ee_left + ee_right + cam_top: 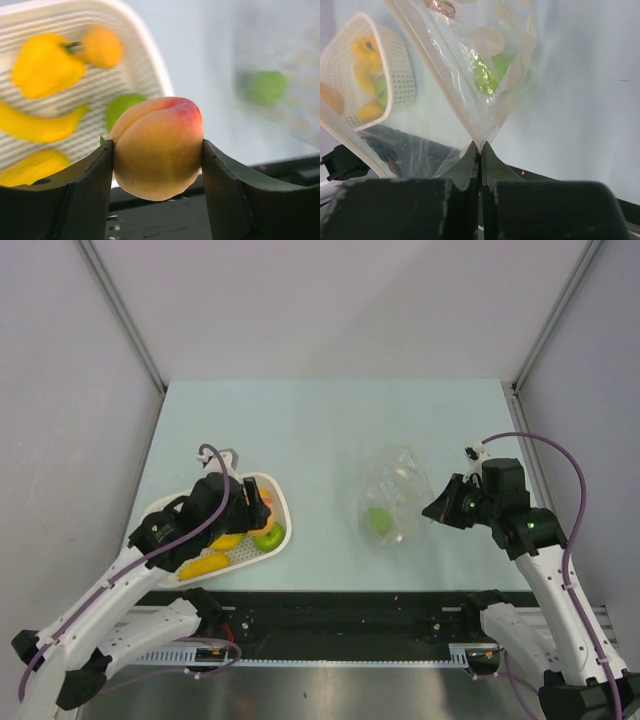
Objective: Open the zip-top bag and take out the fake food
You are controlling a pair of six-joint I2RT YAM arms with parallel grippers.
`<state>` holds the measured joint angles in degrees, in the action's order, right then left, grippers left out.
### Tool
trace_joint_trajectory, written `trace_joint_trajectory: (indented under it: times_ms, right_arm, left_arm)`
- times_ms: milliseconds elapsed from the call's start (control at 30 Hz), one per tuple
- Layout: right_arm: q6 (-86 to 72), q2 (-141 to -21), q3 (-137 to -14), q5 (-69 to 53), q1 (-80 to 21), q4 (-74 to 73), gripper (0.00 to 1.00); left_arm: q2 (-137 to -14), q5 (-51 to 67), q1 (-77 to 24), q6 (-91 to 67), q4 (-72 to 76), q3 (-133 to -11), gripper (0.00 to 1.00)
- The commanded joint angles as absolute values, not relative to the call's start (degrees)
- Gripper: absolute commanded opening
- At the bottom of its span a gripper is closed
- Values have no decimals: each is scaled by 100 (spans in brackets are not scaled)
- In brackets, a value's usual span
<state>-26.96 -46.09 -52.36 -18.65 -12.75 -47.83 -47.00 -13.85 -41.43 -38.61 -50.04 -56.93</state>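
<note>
My left gripper [157, 145] is shut on an orange peach-like piece of fake food [159, 147], gripped on both sides and held high above the right end of the white basket [283, 502]. To the right, the clear zip-top bag [393, 498] stands lifted from the table. My right gripper [481, 147] is shut on the bag's edge [485, 60], and its fingers pinch the film tight. One green fruit [487, 75] stays inside the bag [376, 521].
The white perforated basket [145, 50] holds a yellow pepper [47, 67], a banana [37, 125], a green apple [122, 107] and other yellow pieces. A black rail [330, 615] runs along the table's near edge. Grey walls enclose the table.
</note>
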Motion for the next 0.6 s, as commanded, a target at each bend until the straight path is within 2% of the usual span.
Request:
trace_joint_trajectory:
  times_ms: [0,167,300,500,533,567]
  right_arm:
    - [-2777,-4448,-5229,-1925,-1266,-4948,0]
    - [-2821,-4298,-5238,-1951,-1266,-5036,0]
    - [-2839,-4210,-5265,-2004,-1266,-5133,0]
    - [-2830,-4122,-5256,-2057,-1266,-5177,0]
    - [-2830,-4122,-5247,-2065,-1274,-5177,0]
    - [-2830,-4113,-5247,-2065,-1266,-5168,0]
  left_arm:
    - [-4912,-3163,-3964,-3867,-6045,-5450,0]
    - [-5536,-3578,-3429,-5105,-6750,-5634,1]
    - [-5756,-2561,-2683,-4992,-5979,-5318,5]
    - [-6389,-2092,-2198,-4580,-5275,-5115,8]
    - [-6485,-1996,-2154,-4544,-5230,-5115,10]
    - [-6669,-1969,-2119,-4518,-5195,-5124,20]
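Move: The left hand, already holding the peach, is above the basket's right side; the basket's middle lies about 14 cm left, 5 ahead and 18 below. In it, the yellow pepper is some 9 cm left and 10 ahead, the banana 14 left and 5 ahead, and the green apple 2 left and 6 ahead. The right hand still pinches the bag; the basket's middle lies about 53 cm left, 4 ahead and 17 below it. The left arm carries the pinched peach down and left about 10 cm each way, further in over the basket towards the open patch between banana and apple; the leftward sweep is quick at first and dies out while the sinking goes on, easing slightly forward late. Meanwhile the wrist turns some 30 degrees counter-clockwise and tips its fingers more steeply down, the grip staying unchanged, while the shut right fingers keep the bag pinched and drift back about 2 cm. ##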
